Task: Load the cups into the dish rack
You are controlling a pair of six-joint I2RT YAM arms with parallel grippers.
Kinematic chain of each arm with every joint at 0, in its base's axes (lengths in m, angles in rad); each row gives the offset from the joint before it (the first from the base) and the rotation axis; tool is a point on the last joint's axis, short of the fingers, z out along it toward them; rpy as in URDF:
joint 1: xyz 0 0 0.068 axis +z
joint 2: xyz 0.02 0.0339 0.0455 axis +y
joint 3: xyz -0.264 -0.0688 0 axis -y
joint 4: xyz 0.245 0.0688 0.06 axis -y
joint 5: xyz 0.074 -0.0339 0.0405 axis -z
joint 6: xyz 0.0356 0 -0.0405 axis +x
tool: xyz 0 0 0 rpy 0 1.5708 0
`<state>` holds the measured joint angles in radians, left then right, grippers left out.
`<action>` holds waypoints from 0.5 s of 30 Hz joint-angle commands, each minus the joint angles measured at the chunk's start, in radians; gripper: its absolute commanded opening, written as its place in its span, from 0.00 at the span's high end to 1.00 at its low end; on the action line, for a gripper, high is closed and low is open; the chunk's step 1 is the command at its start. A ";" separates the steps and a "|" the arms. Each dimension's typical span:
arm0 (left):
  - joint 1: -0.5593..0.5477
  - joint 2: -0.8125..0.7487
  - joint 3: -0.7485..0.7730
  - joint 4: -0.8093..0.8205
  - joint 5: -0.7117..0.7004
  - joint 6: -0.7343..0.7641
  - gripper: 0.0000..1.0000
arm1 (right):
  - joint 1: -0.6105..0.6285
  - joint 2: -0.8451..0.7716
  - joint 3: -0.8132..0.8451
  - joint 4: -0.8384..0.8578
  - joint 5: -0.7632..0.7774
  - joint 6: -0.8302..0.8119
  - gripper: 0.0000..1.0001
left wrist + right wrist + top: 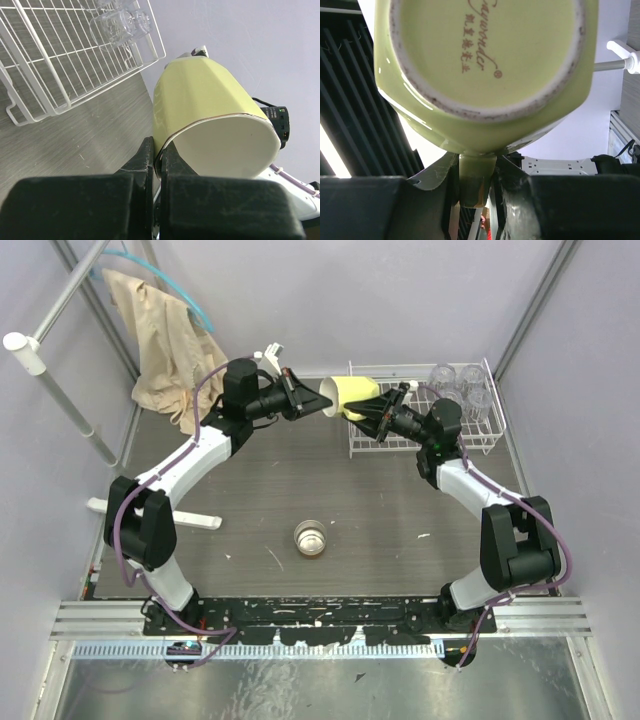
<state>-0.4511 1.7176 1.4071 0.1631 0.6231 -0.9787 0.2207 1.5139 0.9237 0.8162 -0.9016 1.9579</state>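
Observation:
A pale yellow mug (352, 395) hangs on its side in the air just left of the white wire dish rack (420, 448), held between both arms. My left gripper (322, 400) is shut on the mug's rim (172, 137), one finger inside the mouth and one outside. From the other side, my right gripper (364, 412) is shut on the mug's handle (476, 180), under its base (485, 55). Clear tumblers (458, 385) stand at the rack's right end, also seen in the left wrist view as tumblers (117, 25) in the rack (50, 75). A small metallic cup (311, 538) sits upright on the table, near the middle front.
A beige cloth (165, 350) hangs on a light blue clothes hanger at the back left. A white pole (60, 390) slants along the left side. A white bar (150, 512) lies on the table by the left arm. Grey walls close in the back and sides.

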 commanded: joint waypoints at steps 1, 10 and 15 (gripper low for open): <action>-0.008 -0.058 -0.001 0.089 0.060 -0.045 0.99 | 0.004 0.015 0.043 0.091 0.026 -0.002 0.99; -0.002 -0.062 0.017 -0.010 0.020 0.012 0.64 | -0.001 -0.001 0.069 0.036 0.029 -0.077 0.99; 0.018 -0.070 0.012 -0.055 -0.020 0.023 0.52 | -0.027 -0.009 0.085 0.025 0.035 -0.097 0.99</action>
<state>-0.4465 1.7073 1.4055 0.1333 0.6140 -0.9691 0.2195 1.5276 0.9329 0.7788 -0.9043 1.9167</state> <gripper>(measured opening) 0.423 0.267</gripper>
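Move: The left hand already has the lower rim wall of the yellow cup between its fingers; the cup's middle is about 5 cm to its right, 2 cm ahead and 4 cm above. From the right hand, which holds the handle, the dish rack's middle lies roughly 12 cm ahead, 20 cm to the right and 28 cm below; the glasses at the rack's right end are some 16 cm ahead, 28 cm right and 25 cm below. The left hand stays practically in place at the cup's mouth and opens its fingers from shut to a bit under half wide, ending its pinch on the rim, with one finger now clear inside the cup and the other just outside the lower wall. The right hand keeps its pinch on the handle and takes the cup over, sinking by about 1 cm with hardly any turn. ##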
